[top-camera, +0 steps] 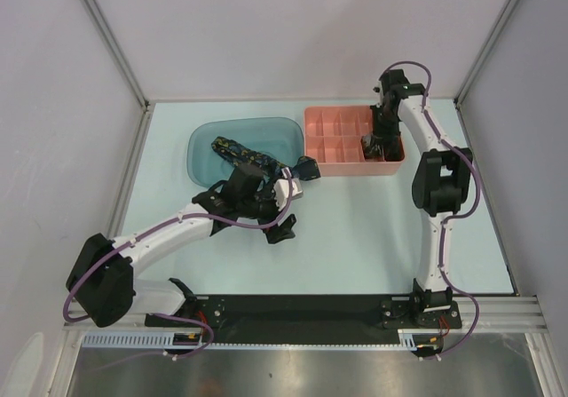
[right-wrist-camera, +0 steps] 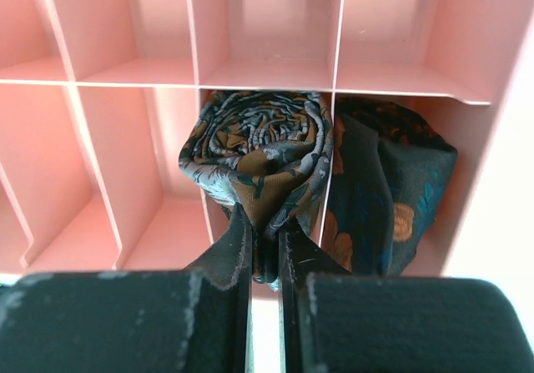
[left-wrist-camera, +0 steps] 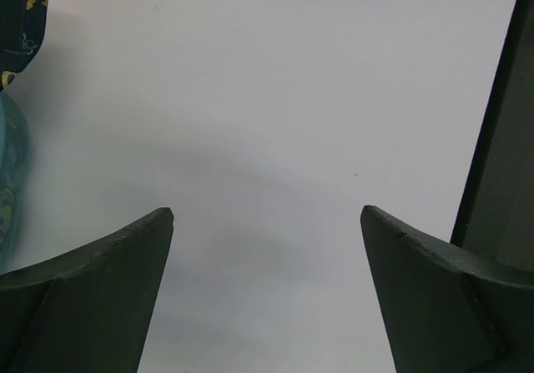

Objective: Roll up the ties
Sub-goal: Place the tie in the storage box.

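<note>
A rolled tie (right-wrist-camera: 254, 143), brown with grey leaf pattern, sits in a compartment of the pink divided box (right-wrist-camera: 125, 131). My right gripper (right-wrist-camera: 265, 223) is shut on its lower fold, inside the box's right end (top-camera: 377, 141). A second rolled tie (right-wrist-camera: 388, 194), dark with teal and orange flowers, fills the compartment to its right. An unrolled navy tie (top-camera: 241, 154) with yellowish specks lies in the teal tray (top-camera: 209, 144); its end shows in the left wrist view (left-wrist-camera: 21, 22). My left gripper (top-camera: 297, 199) (left-wrist-camera: 267, 214) hangs open over bare table just in front of the tray's right end, holding nothing.
The pink box (top-camera: 324, 135) stands at the back right, touching the tray's right side. The teal tray's rim (left-wrist-camera: 12, 164) shows at the left edge of the left wrist view. A dark frame post (left-wrist-camera: 501, 139) stands at its right. Enclosure walls surround the table.
</note>
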Controlling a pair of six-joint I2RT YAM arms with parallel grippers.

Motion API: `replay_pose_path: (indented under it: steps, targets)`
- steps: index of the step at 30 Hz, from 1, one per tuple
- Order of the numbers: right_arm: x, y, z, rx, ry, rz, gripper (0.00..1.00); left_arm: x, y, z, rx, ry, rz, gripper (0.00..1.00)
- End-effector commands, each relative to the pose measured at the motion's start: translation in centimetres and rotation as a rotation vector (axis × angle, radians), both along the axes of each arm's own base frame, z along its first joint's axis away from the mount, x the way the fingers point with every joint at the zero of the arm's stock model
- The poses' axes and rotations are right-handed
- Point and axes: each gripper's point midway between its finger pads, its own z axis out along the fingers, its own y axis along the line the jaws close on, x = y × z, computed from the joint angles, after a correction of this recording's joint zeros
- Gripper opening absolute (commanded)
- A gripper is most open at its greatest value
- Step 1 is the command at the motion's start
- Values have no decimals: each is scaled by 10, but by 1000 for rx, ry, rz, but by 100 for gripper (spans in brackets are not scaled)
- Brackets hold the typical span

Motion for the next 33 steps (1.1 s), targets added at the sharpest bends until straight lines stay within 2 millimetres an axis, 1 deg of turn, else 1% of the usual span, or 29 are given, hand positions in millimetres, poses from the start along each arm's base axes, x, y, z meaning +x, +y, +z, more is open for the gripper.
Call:
replay_pose_path:
  steps: [1, 5, 6, 10, 13, 14, 16, 17, 19, 21, 22, 23, 25, 27, 28, 29, 30, 31, 32, 33]
  targets:
    - [-5, -5, -57, -52, 114, -12, 0, 4, 0, 15, -51, -28, 24, 100]
    - [-5, -5, -63, -50, 122, -17, 0, 4, -1, 15, -51, -23, 22, 99]
    - [-4, -2, -63, -41, 122, -10, 0, 4, -1, 15, -51, -23, 22, 100]
    - [-1, 4, -56, -25, 105, 4, 1, 5, -2, 15, -49, -22, 19, 99]
    - [3, 8, -41, -3, 71, 9, 15, 5, -2, 16, -49, -25, 14, 100]
    - [7, 11, -33, 7, 49, 15, 24, 6, -2, 17, -47, -27, 16, 100]
    - [10, 15, -18, 21, 19, 26, 28, 7, -3, 20, -47, -34, 11, 100]
    - [11, 17, -11, 25, 5, 28, 35, 8, -4, 20, -46, -36, 10, 100]
    - [16, 19, 9, 32, -41, 43, 45, 9, -5, 23, -48, -43, 8, 100]
    - [19, 21, 23, 38, -72, 54, 47, 10, -6, 23, -50, -42, 3, 99]
    - [20, 20, 31, 38, -89, 55, 50, 11, -7, 23, -50, -41, 4, 100]
    - [19, 22, 35, 49, -91, 64, 51, 11, -8, 22, -52, -35, 2, 100]
    - [20, 20, 50, 53, -121, 67, 51, 11, -10, 25, -62, -31, 1, 100]
    - [20, 23, 62, 77, -143, 81, 52, 14, -11, 28, -64, -38, 10, 100]
    - [21, 24, 70, 84, -159, 85, 56, 15, -11, 29, -65, -33, 20, 100]
    - [20, 27, 83, 104, -186, 108, 58, 16, -11, 30, -66, -29, 26, 100]
    - [19, 31, 89, 121, -198, 119, 60, 17, -12, 35, -73, -24, 24, 100]
    - [22, 32, 101, 134, -231, 127, 65, 18, -13, 38, -78, -12, 24, 100]
    - [19, 35, 117, 158, -266, 146, 69, 22, -11, 42, -84, -8, 34, 100]
    - [19, 35, 124, 169, -289, 159, 73, 25, -14, 51, -99, 1, 38, 100]
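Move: The right hand already grips the rolled tie by its bunched end, and the roll hangs at the mouth of its box compartment (near row, third from the left), whose middle lies roughly 2 cm ahead and 5 cm below. The tie already stored sits about 2 cm ahead and 6 cm to the right, an empty compartment some 2 cm ahead and 7 cm to the left, both also 5 cm below. From the left hand the compartment is about 24 cm ahead, 25 cm right and 8 cm lower. The right hand lowers the pinched roll about 3 cm straight down into the near-row compartment beside the stored tie, tipping only slightly, and holds there briefly before the fingers start to part. Once the fingers have opened to nearly half and let go of the bunched end, the hand climbs away about 6 cm, drifting some 2 cm forward and 2 cm left over the box while the fingers keep spreading to around two thirds open. ##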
